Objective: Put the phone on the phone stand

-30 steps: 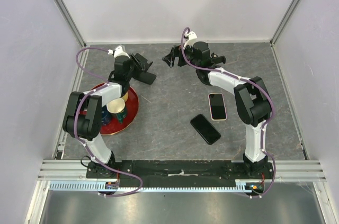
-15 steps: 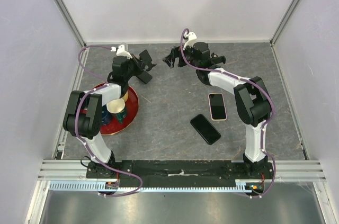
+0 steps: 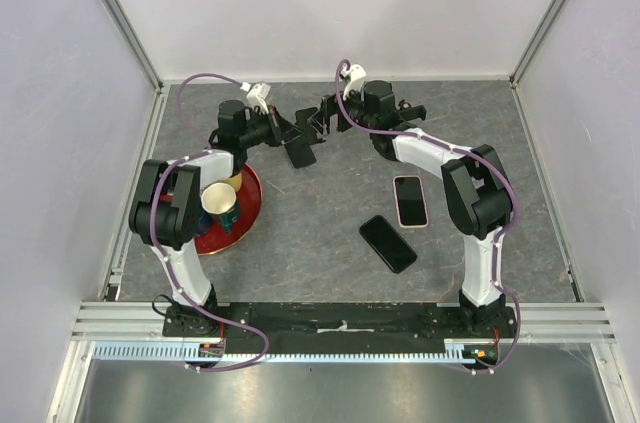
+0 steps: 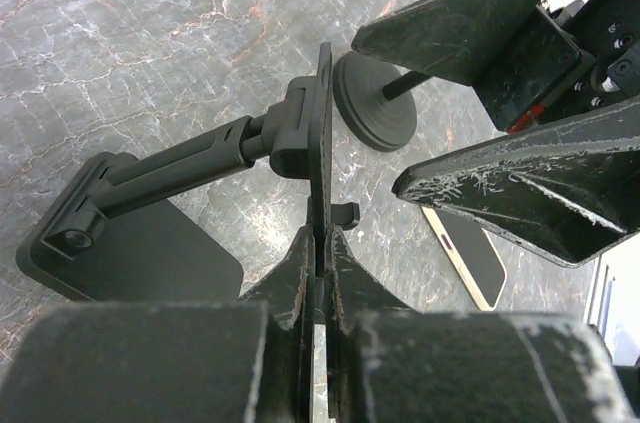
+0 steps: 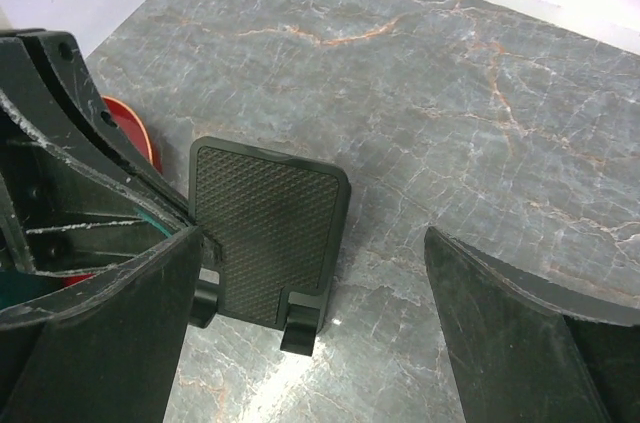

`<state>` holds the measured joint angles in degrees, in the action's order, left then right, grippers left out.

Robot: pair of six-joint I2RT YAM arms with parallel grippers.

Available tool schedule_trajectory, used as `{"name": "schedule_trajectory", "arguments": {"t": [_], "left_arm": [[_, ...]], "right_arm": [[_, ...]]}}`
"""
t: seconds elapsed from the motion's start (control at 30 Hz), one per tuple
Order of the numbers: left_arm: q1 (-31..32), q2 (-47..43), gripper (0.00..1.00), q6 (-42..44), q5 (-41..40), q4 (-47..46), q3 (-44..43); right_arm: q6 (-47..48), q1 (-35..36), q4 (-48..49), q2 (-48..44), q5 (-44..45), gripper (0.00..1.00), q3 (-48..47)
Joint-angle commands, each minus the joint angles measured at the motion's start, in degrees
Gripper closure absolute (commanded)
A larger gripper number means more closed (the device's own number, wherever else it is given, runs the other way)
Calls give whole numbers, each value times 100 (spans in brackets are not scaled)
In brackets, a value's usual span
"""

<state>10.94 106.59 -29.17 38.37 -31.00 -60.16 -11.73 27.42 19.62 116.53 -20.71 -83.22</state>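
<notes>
My left gripper (image 3: 285,133) is shut on the edge of the black phone stand's (image 3: 300,152) backplate, and the stand tilts over the table's back centre. In the left wrist view my left gripper (image 4: 322,243) pinches the thin plate (image 4: 323,133), with the stand's arm and base (image 4: 120,243) to the left. My right gripper (image 3: 322,115) is open and empty just right of the stand. In the right wrist view my right gripper (image 5: 312,241) faces the textured plate (image 5: 265,233). A pink-edged phone (image 3: 410,200) and a black phone (image 3: 387,243) lie flat on the table at centre right.
A red plate (image 3: 252,205) carrying a cup (image 3: 221,206) sits at the left, under my left arm. A small round black disc on a rod (image 4: 375,113) stands close to the stand. Walls close the table at the back and sides.
My left gripper has carried the phone stand to the right, from above the red plate towards my right gripper. The right arm and both phones have not moved.
</notes>
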Motion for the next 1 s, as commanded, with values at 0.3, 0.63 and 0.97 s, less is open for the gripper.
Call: {"name": "schedule_trajectory", "arguments": {"t": [0.3,0.63,0.97], "left_arm": [[-180,775,98,1001,303,1359,-839],[-276,750,95,1089,197,1914,-989],[-417,-873,32,1053,-118,1501,-76]], "right_arm": [[83,27,-221,-34,-566,2,-265],[-32,62,-317,256,-574,2,-475],[-385,246,-1240,748,268,2,-1627]]}}
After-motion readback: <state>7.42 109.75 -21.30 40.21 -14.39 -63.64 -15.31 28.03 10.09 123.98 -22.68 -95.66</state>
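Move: The phone stand's plate is pinched by the shut left fingers at its near lower edge, its middle about 3 cm ahead, 3 cm right and 1 cm above; its base hangs roughly 10 cm beneath, some 1 cm ahead. From the left hand, the green mug is about 18 cm left and 13 cm back, the round-based holder some 23 cm right and 4 cm ahead. From the open right hand the plate is roughly 3 cm left, 1 cm back, 2 cm below. The phone stand, still pinched by its plate edge, is carried down about 2.5 cm and forward 2 cm by the left hand towards the table, held there briefly, then let go as the fingers open wide; the hand slips another 2.5 cm down, back and left. The right hand, wide open, first draws back 1.5 cm, then goes forward 3 cm and left beside the plate. ##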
